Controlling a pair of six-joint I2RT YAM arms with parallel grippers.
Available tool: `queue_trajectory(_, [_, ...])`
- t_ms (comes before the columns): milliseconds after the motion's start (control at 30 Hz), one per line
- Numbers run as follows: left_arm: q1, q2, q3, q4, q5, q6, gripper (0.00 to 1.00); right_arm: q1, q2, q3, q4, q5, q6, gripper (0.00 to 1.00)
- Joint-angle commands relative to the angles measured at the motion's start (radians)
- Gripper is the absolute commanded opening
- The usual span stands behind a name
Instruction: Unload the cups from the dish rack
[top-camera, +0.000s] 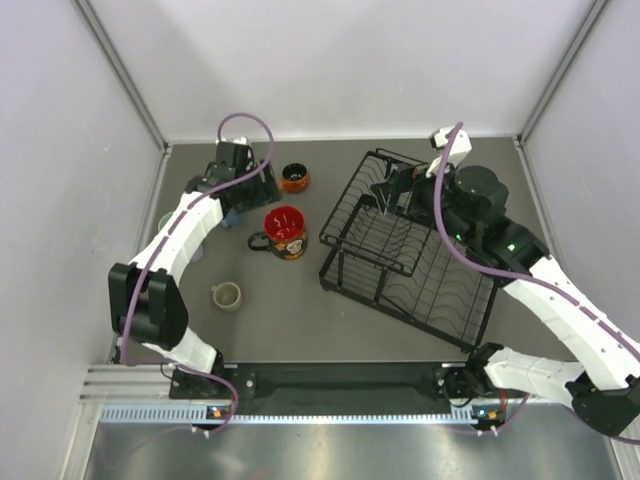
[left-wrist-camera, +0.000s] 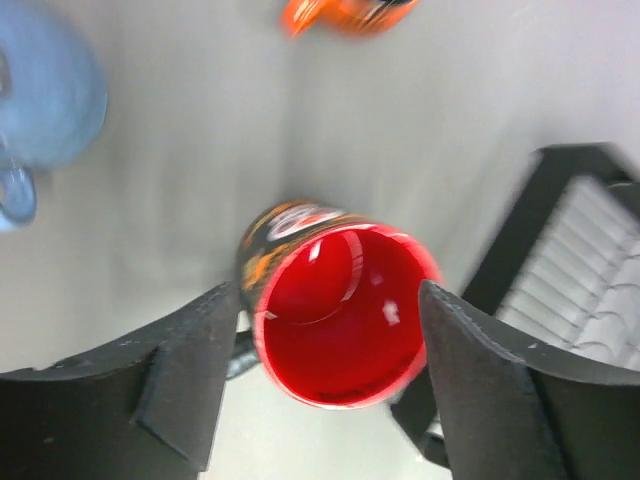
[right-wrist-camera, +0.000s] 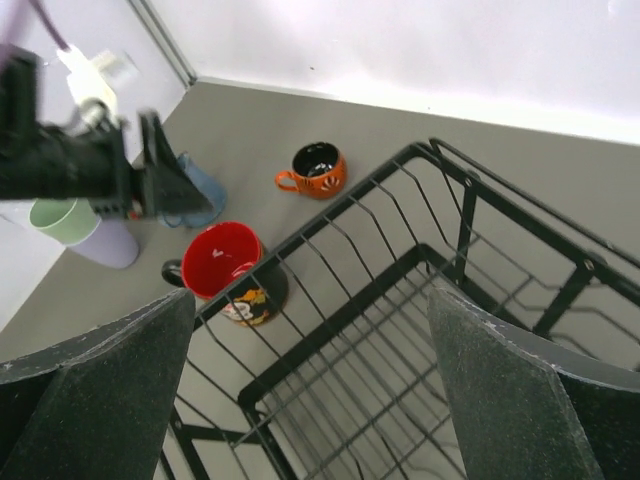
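Observation:
The black wire dish rack (top-camera: 420, 250) stands at the right, and no cup shows in it. The red patterned mug (top-camera: 285, 232) stands upright on the table left of it. My left gripper (top-camera: 240, 195) is open, above and just behind that mug. In the left wrist view the mug (left-wrist-camera: 340, 320) shows below and between the spread fingers, untouched. The orange cup (top-camera: 293, 179) sits behind it and the beige mug (top-camera: 227, 296) in front. The blue mug (right-wrist-camera: 200, 192), mint tumbler (right-wrist-camera: 60, 220) and lavender tumbler (right-wrist-camera: 112, 246) stand at the far left. My right gripper (right-wrist-camera: 310, 300) is open and empty over the rack (right-wrist-camera: 400, 330).
White walls close in the table at the back and both sides. My left arm (top-camera: 175, 240) reaches along the left wall over the tumblers. The rack's raised tier (top-camera: 385, 175) is at its far end, under my right wrist.

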Motion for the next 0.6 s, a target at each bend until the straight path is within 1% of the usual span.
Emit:
queue_trajectory(0, [0.000, -0.086, 0.108, 0.000, 0.058, 0.001, 0.79, -0.011, -0.056, 0.039, -0.045, 0.045, 0.055, 1.00])
queue_trajectory(100, [0.000, -0.140, 0.188, -0.002, 0.119, -0.012, 0.83, -0.011, -0.083, 0.051, -0.070, 0.133, 0.110, 1.00])
queue_trajectory(133, [0.001, -0.160, 0.194, 0.015, 0.163, -0.013, 0.86, -0.011, -0.088, 0.063, -0.076, 0.150, 0.118, 1.00])
queue_trajectory(167, [0.001, -0.206, 0.195, 0.038, 0.190, -0.012, 0.95, -0.011, -0.092, 0.069, -0.082, 0.164, 0.124, 1.00])
queue_trajectory(200, [0.001, -0.229, 0.194, 0.096, 0.214, -0.016, 0.99, -0.011, -0.094, 0.074, -0.091, 0.172, 0.128, 1.00])
queue_trajectory(267, [0.001, -0.296, 0.183, 0.156, 0.301, -0.022, 0.99, -0.011, -0.091, 0.088, -0.101, 0.174, 0.130, 1.00])
queue_trajectory(300, [0.001, -0.318, 0.173, 0.215, 0.329, -0.035, 0.99, -0.011, -0.089, 0.091, -0.113, 0.169, 0.139, 1.00])
queue_trajectory(367, [0.001, -0.381, 0.122, 0.277, 0.384, -0.047, 0.99, -0.013, -0.086, 0.091, -0.121, 0.154, 0.150, 1.00])
queue_trajectory(400, [0.001, -0.395, 0.098, 0.300, 0.391, -0.044, 0.99, -0.011, -0.086, 0.089, -0.124, 0.152, 0.162, 1.00])
queue_trajectory(567, [0.001, -0.459, 0.042, 0.305, 0.405, -0.027, 0.99, -0.011, -0.099, 0.074, -0.125, 0.144, 0.181, 1.00])
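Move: The black-and-red mug I've just set down stands below my open left hand, about 3 cm to the right, 4 cm back and 10 cm down. The orange cup is some 12 cm ahead and 4 cm right of this hand, the blue mug 5 cm ahead and 11 cm left, the empty rack's middle 30 cm right and 8 cm back. From my right hand that black-and-red mug lies roughly 20 cm left, 6 cm ahead and 30 cm below. I whip my left hand up and away from the black-and-red mug, about 27 cm, first nearly straight up, then also back 8 cm and a little right, swinging the fingers some 40 degrees from slanting down to nearly level while they spread fully. My right hand, open and empty, eases about 4 cm to the right and slightly up above the rack, turning a bit clockwise. ##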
